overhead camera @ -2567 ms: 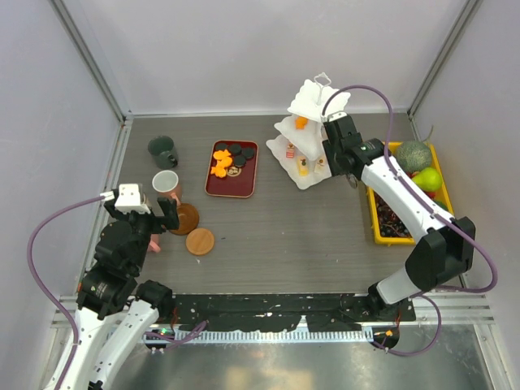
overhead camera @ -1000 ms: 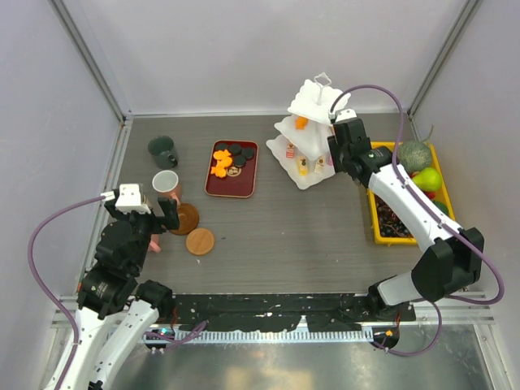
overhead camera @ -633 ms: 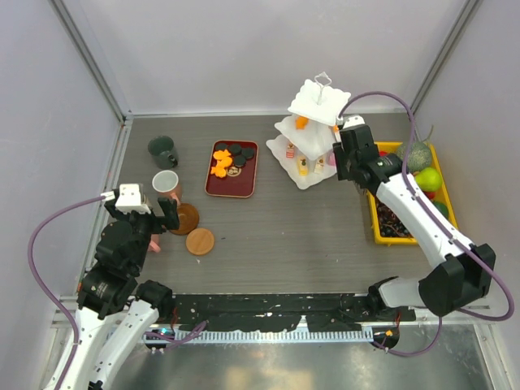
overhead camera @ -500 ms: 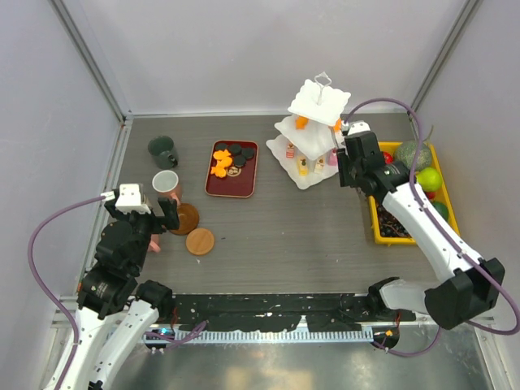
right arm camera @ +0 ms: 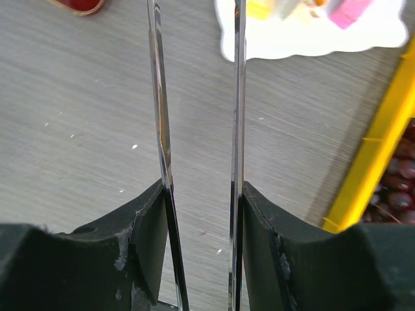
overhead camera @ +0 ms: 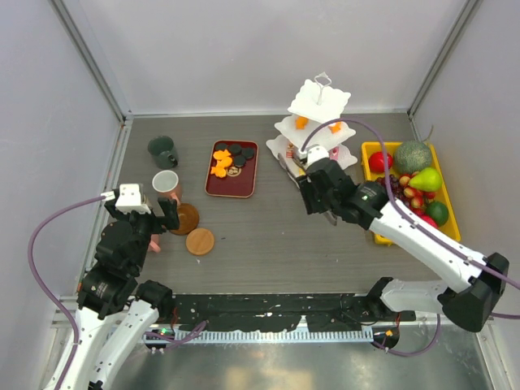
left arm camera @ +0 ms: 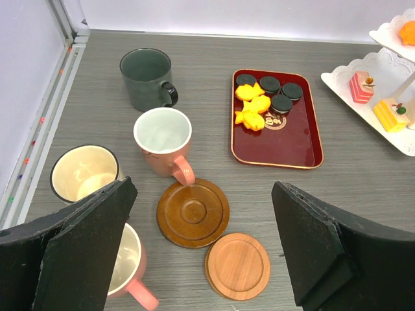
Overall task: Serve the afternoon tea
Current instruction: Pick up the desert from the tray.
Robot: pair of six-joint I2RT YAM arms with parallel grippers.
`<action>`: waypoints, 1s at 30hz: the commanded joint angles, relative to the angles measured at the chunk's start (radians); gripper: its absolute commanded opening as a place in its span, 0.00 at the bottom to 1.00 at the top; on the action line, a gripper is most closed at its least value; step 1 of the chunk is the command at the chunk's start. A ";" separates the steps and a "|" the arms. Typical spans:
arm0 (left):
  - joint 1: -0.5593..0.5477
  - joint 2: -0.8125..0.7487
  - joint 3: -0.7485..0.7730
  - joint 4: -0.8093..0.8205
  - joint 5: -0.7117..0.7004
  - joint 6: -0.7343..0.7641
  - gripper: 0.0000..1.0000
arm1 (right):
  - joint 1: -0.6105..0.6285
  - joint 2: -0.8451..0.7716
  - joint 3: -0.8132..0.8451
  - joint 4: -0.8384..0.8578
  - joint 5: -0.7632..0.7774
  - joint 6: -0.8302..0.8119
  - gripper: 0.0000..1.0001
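Observation:
The white three-tier stand (overhead camera: 319,99) stands at the back right, with an orange sweet on an upper tier and pink and yellow sweets (left arm camera: 389,115) on its lowest tier. My right gripper (overhead camera: 315,188) hovers just in front of it, shut on metal tongs (right arm camera: 237,97) whose blades point at the stand's lowest tier (right arm camera: 311,39). More orange sweets (left arm camera: 253,107) and black round sweets (left arm camera: 269,84) lie on the dark red tray (overhead camera: 231,183). My left gripper (left arm camera: 204,246) hangs open above two brown coasters (left arm camera: 193,212). Around them stand a dark green mug (left arm camera: 148,79), a pink mug (left arm camera: 163,139) and a cream mug (left arm camera: 84,172).
A yellow tray (overhead camera: 367,148) of fruit sits at the right, close behind my right forearm. A second pink mug (left arm camera: 126,265) stands under my left finger. Grey walls and a metal rail (left arm camera: 39,123) bound the table on the left.
My right arm has swung with the tongs from the stand's right side round to its front, nearer the table's middle. The left arm has not moved.

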 commanded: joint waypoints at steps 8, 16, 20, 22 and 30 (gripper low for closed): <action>-0.003 -0.001 0.000 0.050 0.010 0.008 0.99 | 0.193 0.311 0.156 0.160 0.010 0.055 0.50; -0.003 -0.010 0.000 0.050 0.005 0.010 0.99 | 0.233 0.567 0.349 0.197 0.046 0.010 0.50; -0.003 -0.010 0.002 0.050 0.001 0.010 0.99 | 0.243 0.671 0.431 0.197 0.038 -0.006 0.51; -0.003 -0.010 0.000 0.050 0.001 0.010 0.99 | 0.247 0.710 0.461 0.197 0.043 -0.014 0.51; -0.003 -0.011 0.000 0.048 0.004 0.010 0.99 | 0.252 0.839 0.549 0.189 0.073 -0.023 0.52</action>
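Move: The right hand already holds the tongs, and the orange desserts left in the red tray lie about 27 cm to its left, 18 cm ahead and some 19 cm lower. The black cookies sit about 5 cm to the right of those orange desserts and 3 cm farther out. The cake stand's bottom plate is about 18 cm ahead of the hand, 6 cm to its right and 18 cm below. From the idle left hand the orange desserts are roughly 26 cm ahead, 11 cm right and 25 cm down. The right hand swings the tongs away from the cake stand towards the orange desserts, sweeping about 20 cm to the left while sinking some 10 cm, with a small forward reach once the sweep is under way, and slowing sideways as it comes over the near right part of the tray. The wrist turns roughly 15 degrees counter-clockwise so the tongs point more to the left, and the fingers keep their hold with the tongs parted; the tips come close to the nearest orange dessert and the front cookie, but no touch can be seen. ##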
